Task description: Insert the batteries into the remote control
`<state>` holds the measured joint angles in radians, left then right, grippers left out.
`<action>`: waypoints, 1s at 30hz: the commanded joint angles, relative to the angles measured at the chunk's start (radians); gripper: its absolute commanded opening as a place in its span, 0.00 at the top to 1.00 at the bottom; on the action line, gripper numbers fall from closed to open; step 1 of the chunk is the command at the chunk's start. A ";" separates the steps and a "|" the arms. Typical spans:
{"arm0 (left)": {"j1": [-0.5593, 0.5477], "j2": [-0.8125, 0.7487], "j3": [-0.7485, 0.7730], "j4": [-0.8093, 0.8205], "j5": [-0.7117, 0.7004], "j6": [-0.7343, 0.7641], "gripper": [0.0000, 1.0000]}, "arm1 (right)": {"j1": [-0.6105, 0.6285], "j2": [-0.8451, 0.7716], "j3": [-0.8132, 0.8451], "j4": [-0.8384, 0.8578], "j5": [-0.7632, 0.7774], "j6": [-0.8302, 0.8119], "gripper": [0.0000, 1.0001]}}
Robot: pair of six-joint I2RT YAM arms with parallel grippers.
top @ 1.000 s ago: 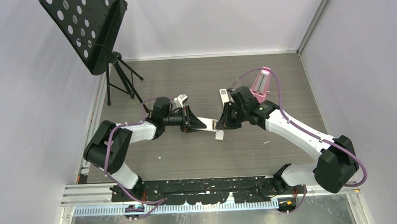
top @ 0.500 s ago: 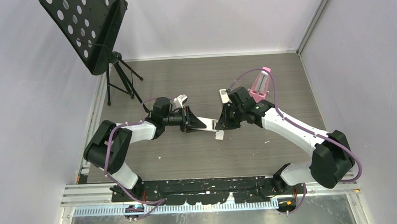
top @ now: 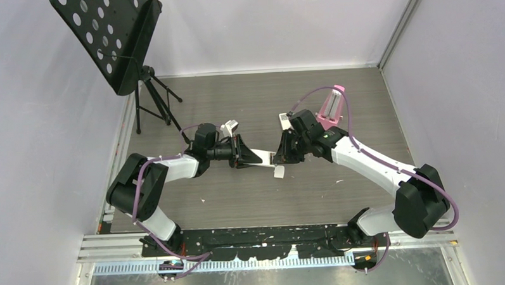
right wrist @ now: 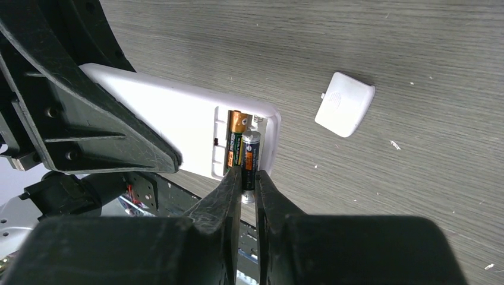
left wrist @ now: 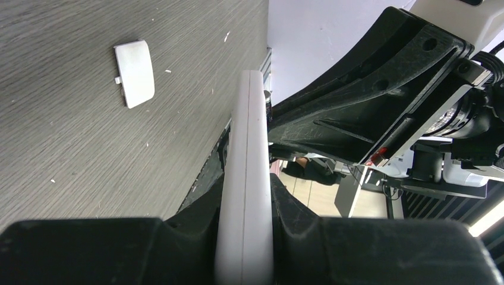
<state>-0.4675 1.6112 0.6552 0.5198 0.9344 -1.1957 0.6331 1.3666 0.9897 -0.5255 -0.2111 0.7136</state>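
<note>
My left gripper (top: 241,152) is shut on the white remote control (top: 261,157) and holds it edge-on above the floor; it also shows in the left wrist view (left wrist: 246,178). The remote's back (right wrist: 172,127) faces the right wrist camera, its battery compartment open. One battery (right wrist: 235,142) with an orange end lies seated in the compartment. My right gripper (right wrist: 248,181) is shut on a second dark battery (right wrist: 249,160) and holds it at the compartment's outer slot, beside the first. The remaining batteries are out of view.
The white compartment cover (right wrist: 345,104) lies on the grey wood-grain floor just below the remote's tip (top: 279,172). A black music stand (top: 110,40) stands at the back left. A pink object (top: 332,108) stands behind my right arm.
My right arm has shifted slightly left, bringing its gripper a little closer against the remote's end. The left arm and the remote have not moved.
</note>
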 commanded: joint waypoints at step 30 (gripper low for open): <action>-0.005 -0.073 -0.064 0.424 -0.133 -0.497 1.00 | 0.001 -0.349 -0.166 0.361 0.234 0.314 0.10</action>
<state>-0.4713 1.5814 0.6243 0.6785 0.8883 -1.4681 0.6323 1.0843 0.8864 -0.3313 -0.1017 0.8780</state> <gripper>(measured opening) 0.222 0.898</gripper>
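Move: Between the right fingertips, practically at the hand point, is the second battery, lying at the remote's open bay; the first battery sits in the bay about 1 cm to the left and 1 cm farther out. The battery cover lies on the table some 4 cm back, 3 cm right and 16 cm below, the other remote roughly 12 cm ahead, 7 cm right and 16 cm below. From the left hand, holding the remote, the second battery is about 5 cm to the right, level with it. Opening wide, the right fingers let go of the second battery while creeping about half a centimetre forward; then the hand lifts away from the remote, slowly at first and quickly at the end, about 8 cm up, tilting its tips up and outward by some 20 degrees. The left hand keeps its pinch on the remote and late on raises it about 3 cm, beginning to turn it. ##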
